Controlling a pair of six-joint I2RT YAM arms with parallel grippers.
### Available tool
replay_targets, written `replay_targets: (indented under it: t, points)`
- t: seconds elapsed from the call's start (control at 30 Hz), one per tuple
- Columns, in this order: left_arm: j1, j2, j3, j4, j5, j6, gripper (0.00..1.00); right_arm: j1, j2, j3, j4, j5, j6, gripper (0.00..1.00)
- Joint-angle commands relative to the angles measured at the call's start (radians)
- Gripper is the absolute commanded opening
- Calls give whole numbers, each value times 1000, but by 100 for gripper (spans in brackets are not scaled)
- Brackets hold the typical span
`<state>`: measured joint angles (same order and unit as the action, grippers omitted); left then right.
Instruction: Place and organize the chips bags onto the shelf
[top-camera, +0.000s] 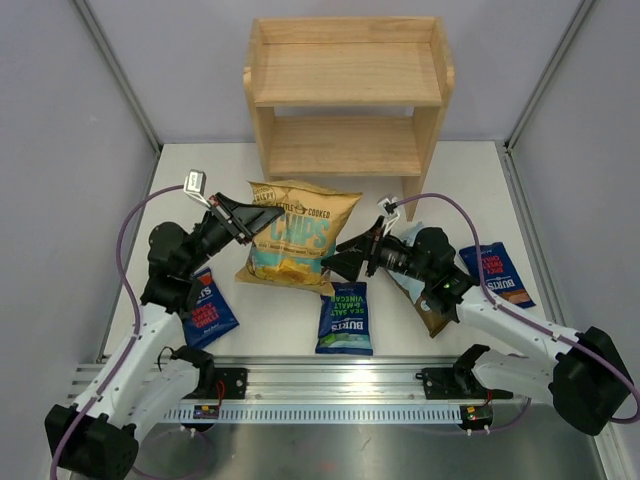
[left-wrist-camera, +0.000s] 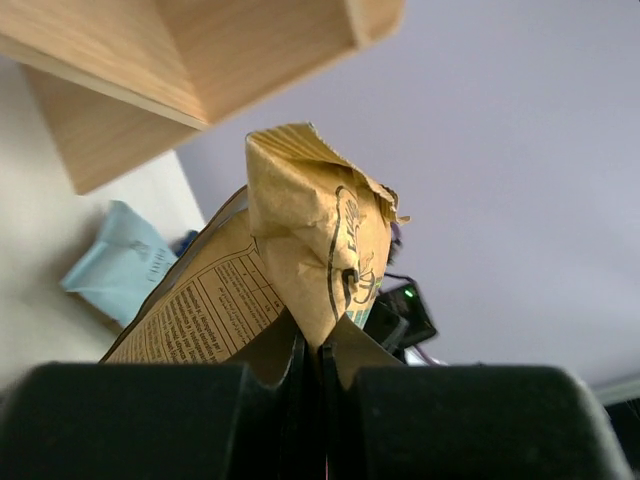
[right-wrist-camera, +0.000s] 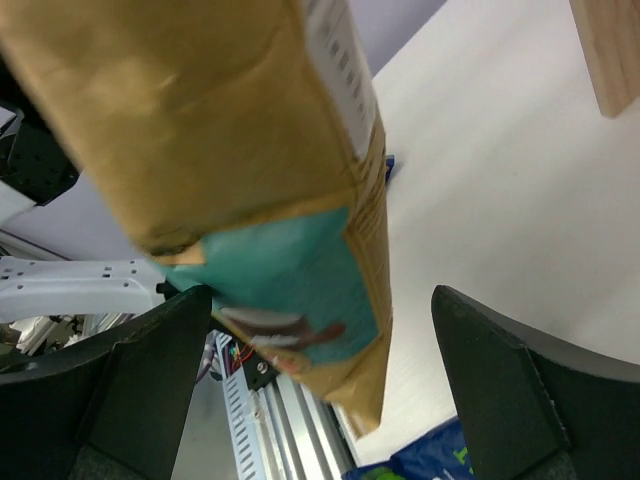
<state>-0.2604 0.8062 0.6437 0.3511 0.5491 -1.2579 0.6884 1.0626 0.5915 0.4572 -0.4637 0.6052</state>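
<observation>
The large yellow chips bag (top-camera: 300, 235) is held up above the middle of the table, in front of the wooden shelf (top-camera: 345, 90). My left gripper (top-camera: 272, 212) is shut on its upper left corner; in the left wrist view the crumpled paper (left-wrist-camera: 320, 230) rises out of the closed jaws (left-wrist-camera: 322, 350). My right gripper (top-camera: 335, 265) is open at the bag's lower right corner. In the right wrist view the bag's teal bottom end (right-wrist-camera: 290, 290) hangs between the wide fingers (right-wrist-camera: 320, 300), touching neither.
A green-lettered Burts bag (top-camera: 345, 318) lies near the front middle. One red-lettered Burts bag (top-camera: 207, 310) lies under my left arm, another (top-camera: 497, 272) at the right. The light-blue and brown bag (top-camera: 430, 315) lies partly under my right arm. Both shelf tiers hold nothing.
</observation>
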Motion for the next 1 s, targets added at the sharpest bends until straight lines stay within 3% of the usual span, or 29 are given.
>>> replay_targets:
  t: [0.0, 0.23, 0.43, 0.57, 0.6, 0.67, 0.77, 0.83, 0.87, 0.9, 0.97]
  points:
    - [-49, -2, 89, 49, -28, -47, 0, 16, 33, 45, 175, 43, -68, 99]
    - [-174, 69, 97, 164, -64, -123, 0, 16, 63, 11, 444, -93, -1, 99]
    - [-241, 142, 112, 218, -81, -149, 0, 20, 76, 42, 477, -147, -4, 99]
    - [-244, 145, 135, 155, -106, -86, 0, 20, 18, 22, 442, -93, -42, 74]
    - [-246, 137, 146, 100, -113, -57, 0, 20, 10, 16, 439, -79, -44, 62]
    - [-246, 131, 198, 30, -130, 55, 10, 20, -3, 11, 431, -82, -44, 55]
    - [-246, 134, 258, -87, -106, 239, 26, 20, -7, 33, 393, -142, -42, 33]
    - [-246, 131, 290, -136, -84, 372, 32, 20, -16, 36, 368, -148, -33, 27]
    - [-246, 125, 292, -139, -69, 412, 39, 20, -30, 37, 357, -147, -32, 26]
    - [-246, 123, 292, -141, -51, 458, 55, 20, -38, 40, 341, -145, -35, 25]
    - [-246, 110, 294, -172, -8, 615, 70, 20, -62, 66, 258, -148, -44, 24]
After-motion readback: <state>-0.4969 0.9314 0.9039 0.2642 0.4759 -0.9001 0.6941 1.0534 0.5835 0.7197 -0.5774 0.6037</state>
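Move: The yellow chips bag hangs from the nearly shut left fingers, its middle about 6 cm right, 3 back and 6 below that hand. From the open right hand it lies roughly 8 cm left, 3 ahead and 3 above. The green-lettered blue bag lies about 22 cm below the right hand, 2 back and 3 left; the pretzel bag is 7 ahead, 18 right and equally low. The shelf stands some 30 ahead and 5 left at about hand height. The yellow chips bag, still pinched at its left side, is carried about 5 cm right and then up by the left hand to the right gripper. The right hand rises some 5 cm, tipping its fingers up, and shuts them on the bag's lower right edge; as they close, the left fingers open, that hand rolling about 20 degrees. ##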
